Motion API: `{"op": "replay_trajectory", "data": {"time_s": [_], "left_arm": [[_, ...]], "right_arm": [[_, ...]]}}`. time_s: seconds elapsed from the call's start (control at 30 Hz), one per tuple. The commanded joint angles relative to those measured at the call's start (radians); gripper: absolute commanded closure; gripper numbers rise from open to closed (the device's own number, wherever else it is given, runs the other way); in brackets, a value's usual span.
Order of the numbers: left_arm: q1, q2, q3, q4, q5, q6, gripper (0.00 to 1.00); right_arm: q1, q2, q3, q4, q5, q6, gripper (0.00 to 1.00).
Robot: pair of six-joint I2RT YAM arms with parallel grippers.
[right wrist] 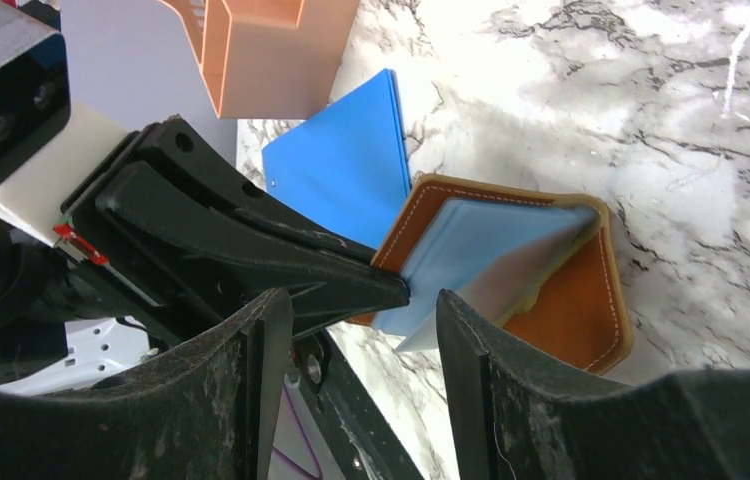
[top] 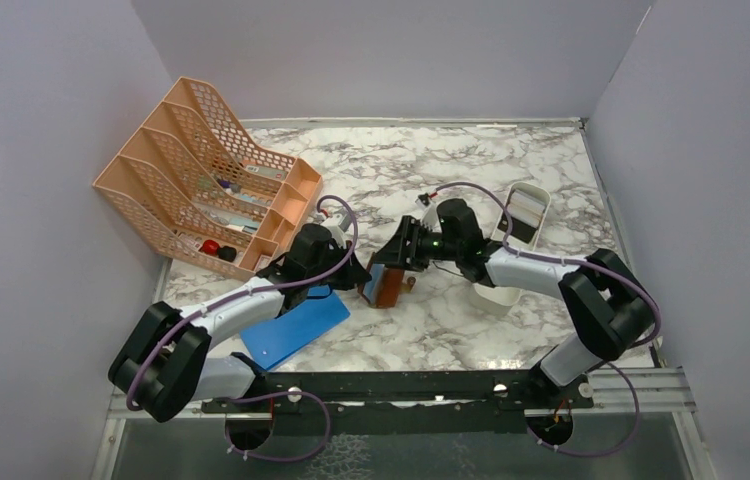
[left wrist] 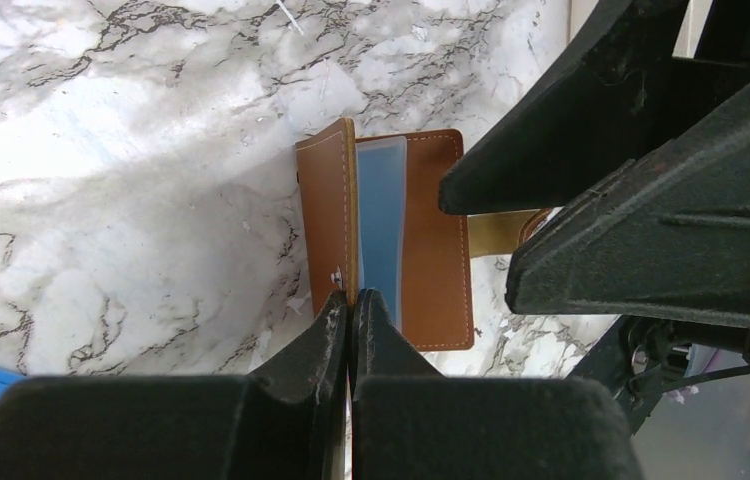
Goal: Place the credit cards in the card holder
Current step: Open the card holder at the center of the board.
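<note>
The card holder [top: 387, 287], a brown leather wallet, stands open on the marble between the two grippers. My left gripper [left wrist: 351, 298] is shut on the edge of its raised cover [left wrist: 327, 215]. Light blue plastic sleeves sit inside the open wallet. In the right wrist view, the pale sleeves lie against the wallet's inner face [right wrist: 576, 300]. My right gripper [right wrist: 361, 305] hovers just short of the wallet's open side, jaws apart, gripping nothing. From above, the left gripper [top: 356, 275] and right gripper [top: 396, 262] meet over the wallet.
A large bright blue flat board [top: 296, 325] lies beside the left arm, close to the wallet. An orange mesh rack [top: 206, 175] stands at the back left. A white oblong tray [top: 523, 215] sits behind the right arm. Grey walls enclose the table.
</note>
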Motion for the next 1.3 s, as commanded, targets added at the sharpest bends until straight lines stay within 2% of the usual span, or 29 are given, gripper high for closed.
{"op": "replay_trajectory", "data": {"time_s": [0.0, 0.4, 0.63, 0.9, 1.07, 1.2, 1.27], "left_arm": [[-0.008, 0.010, 0.028, 0.029, -0.011, 0.007, 1.00], [-0.008, 0.009, 0.023, 0.032, -0.009, 0.007, 1.00], [-0.008, 0.004, 0.019, 0.014, -0.030, -0.001, 1.00], [-0.008, 0.044, -0.011, 0.030, -0.072, -0.078, 1.00], [-0.008, 0.131, -0.041, 0.094, -0.048, -0.156, 0.88], [-0.008, 0.160, 0.006, 0.005, -0.101, -0.146, 0.68], [-0.007, 0.154, 0.027, -0.047, -0.135, -0.134, 0.64]], "right_arm": [[0.006, 0.046, 0.051, 0.070, -0.048, 0.032, 0.40], [0.006, 0.129, 0.074, 0.053, -0.052, 0.019, 0.42], [0.006, 0.120, 0.065, -0.106, 0.030, -0.081, 0.43], [0.006, 0.094, -0.027, -0.227, 0.194, -0.219, 0.60], [0.006, 0.091, -0.027, -0.301, 0.263, -0.282, 0.67], [0.006, 0.083, 0.003, -0.386, 0.371, -0.341, 0.71], [0.006, 0.085, 0.018, -0.413, 0.401, -0.357, 0.72]]}}
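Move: Half open like a V, the card holder has its left leaf still pinched by the left hand; its middle lies about 3 cm to that hand's right and 3 cm below it. From the open right hand, it is some 6 cm down, 2 cm back and 1 cm left. The blue folder lies about 14 cm left, 7 cm back and 7 cm down from the left hand; the white container is some 23 cm right and 10 cm down from the right hand, about level with it. Reaching about a centimetre farther left over the leaves, the right hand then sinks roughly 9 cm and sweeps 5 to 6 cm right across the card holder, its fingers closing partway as the wrist rolls some 25 degrees, until its tips meet the inside of the right leaf. The left hand holds the left leaf still until late, then dips nearly 4 cm and opens its fingers partway around it. ##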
